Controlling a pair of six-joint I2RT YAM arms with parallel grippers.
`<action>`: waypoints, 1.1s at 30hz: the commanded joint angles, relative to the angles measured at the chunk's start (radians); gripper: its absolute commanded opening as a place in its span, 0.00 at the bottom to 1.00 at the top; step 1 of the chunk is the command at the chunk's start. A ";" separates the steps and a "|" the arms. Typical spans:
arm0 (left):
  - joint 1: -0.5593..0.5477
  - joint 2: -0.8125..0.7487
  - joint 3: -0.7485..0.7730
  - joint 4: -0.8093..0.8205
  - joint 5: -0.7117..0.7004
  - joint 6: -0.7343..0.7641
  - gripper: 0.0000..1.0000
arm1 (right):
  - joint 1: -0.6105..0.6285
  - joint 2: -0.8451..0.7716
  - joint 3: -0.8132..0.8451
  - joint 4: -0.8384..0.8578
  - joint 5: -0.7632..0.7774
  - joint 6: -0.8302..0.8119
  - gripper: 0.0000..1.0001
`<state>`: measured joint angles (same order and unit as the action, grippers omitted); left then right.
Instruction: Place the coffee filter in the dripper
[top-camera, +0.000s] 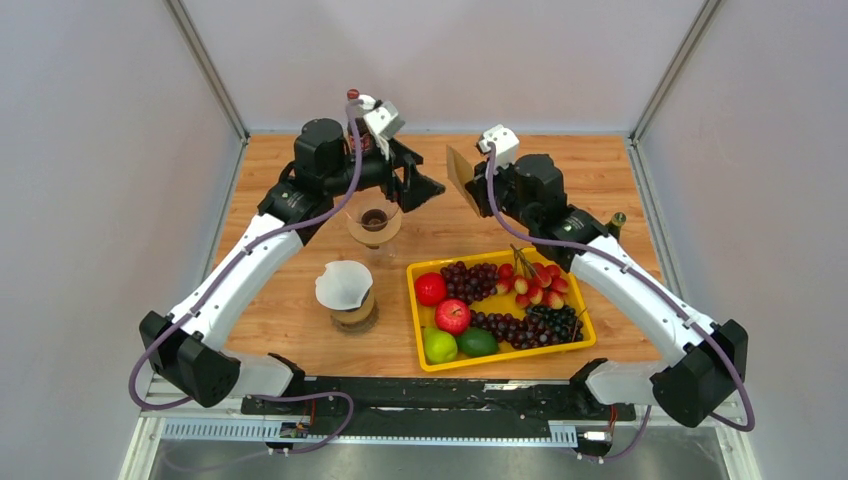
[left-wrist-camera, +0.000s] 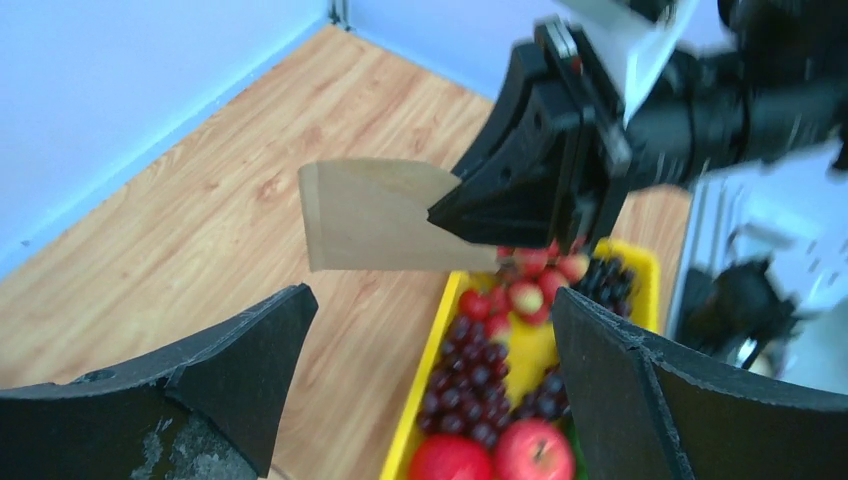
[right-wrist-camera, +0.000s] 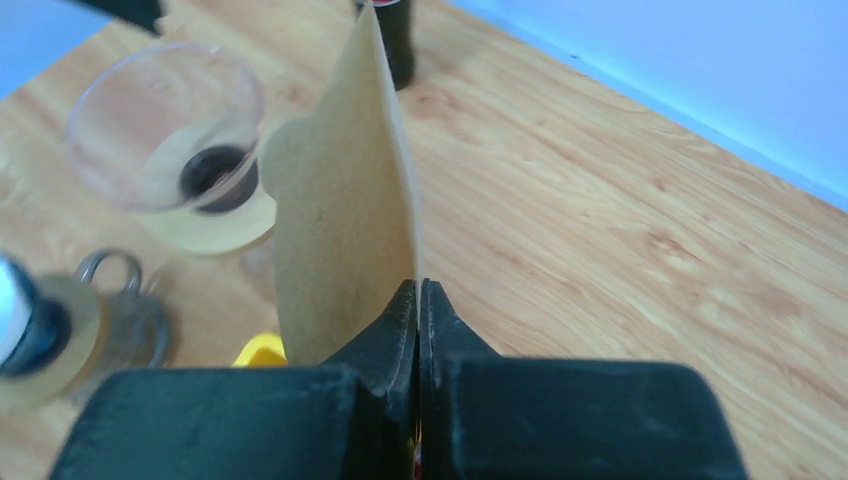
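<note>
A brown paper coffee filter (top-camera: 459, 172) hangs in the air over the far middle of the table, pinched at its edge by my right gripper (top-camera: 472, 188), which is shut on it. In the right wrist view the filter (right-wrist-camera: 340, 210) stands up edge-on from the shut gripper (right-wrist-camera: 418, 292). A clear glass dripper (top-camera: 373, 222) stands empty on the table below and left of it, and shows in the right wrist view (right-wrist-camera: 165, 120). My left gripper (top-camera: 420, 182) is open and empty above the dripper and faces the filter (left-wrist-camera: 380, 215).
A glass carafe holding a white paper filter (top-camera: 345, 288) stands nearer than the dripper. A yellow tray (top-camera: 418, 335) of apples, grapes and other fruit lies front right. A small dark bottle (top-camera: 617, 222) stands beside the right arm. Walls enclose the table.
</note>
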<state>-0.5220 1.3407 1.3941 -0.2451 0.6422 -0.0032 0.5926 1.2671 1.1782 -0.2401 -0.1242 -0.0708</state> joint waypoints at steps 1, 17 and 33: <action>-0.005 0.025 0.043 0.164 -0.141 -0.473 1.00 | 0.054 0.031 0.064 0.064 0.359 0.152 0.00; -0.154 0.149 0.156 0.039 -0.646 -0.493 1.00 | 0.116 0.055 0.078 0.085 0.452 0.225 0.00; -0.223 0.242 0.238 -0.033 -0.859 -0.382 0.92 | 0.115 0.065 0.103 0.083 0.433 0.257 0.00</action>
<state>-0.7376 1.5806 1.5810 -0.2737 -0.1734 -0.4225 0.7036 1.3262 1.2263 -0.1963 0.3309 0.1577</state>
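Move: The brown coffee filter, upright in my right hand, lies about 6 cm to the right of my open left hand, 3 cm ahead and some 6 cm lower. The empty dripper stands about 12 cm left, 5 cm ahead and 23 cm below, the fruit tray 15 cm right, 9 cm back and 34 cm below. From my right fingertips the filter's middle is about 3 cm ahead, 3 cm left and 2 cm up; the dripper is 21 cm left, 3 cm ahead and 15 cm down. My left hand swings in on the filter with its fingers still wide: up 2 cm, then down about 5, while travelling some 8 cm forward and 3 cm right, turning about 40 degrees counter-clockwise and tipping down until its right fingertip comes to the filter's mouth. My right hand keeps its pinch, easing forward 2–3 cm and turning some 20 degrees clockwise. ##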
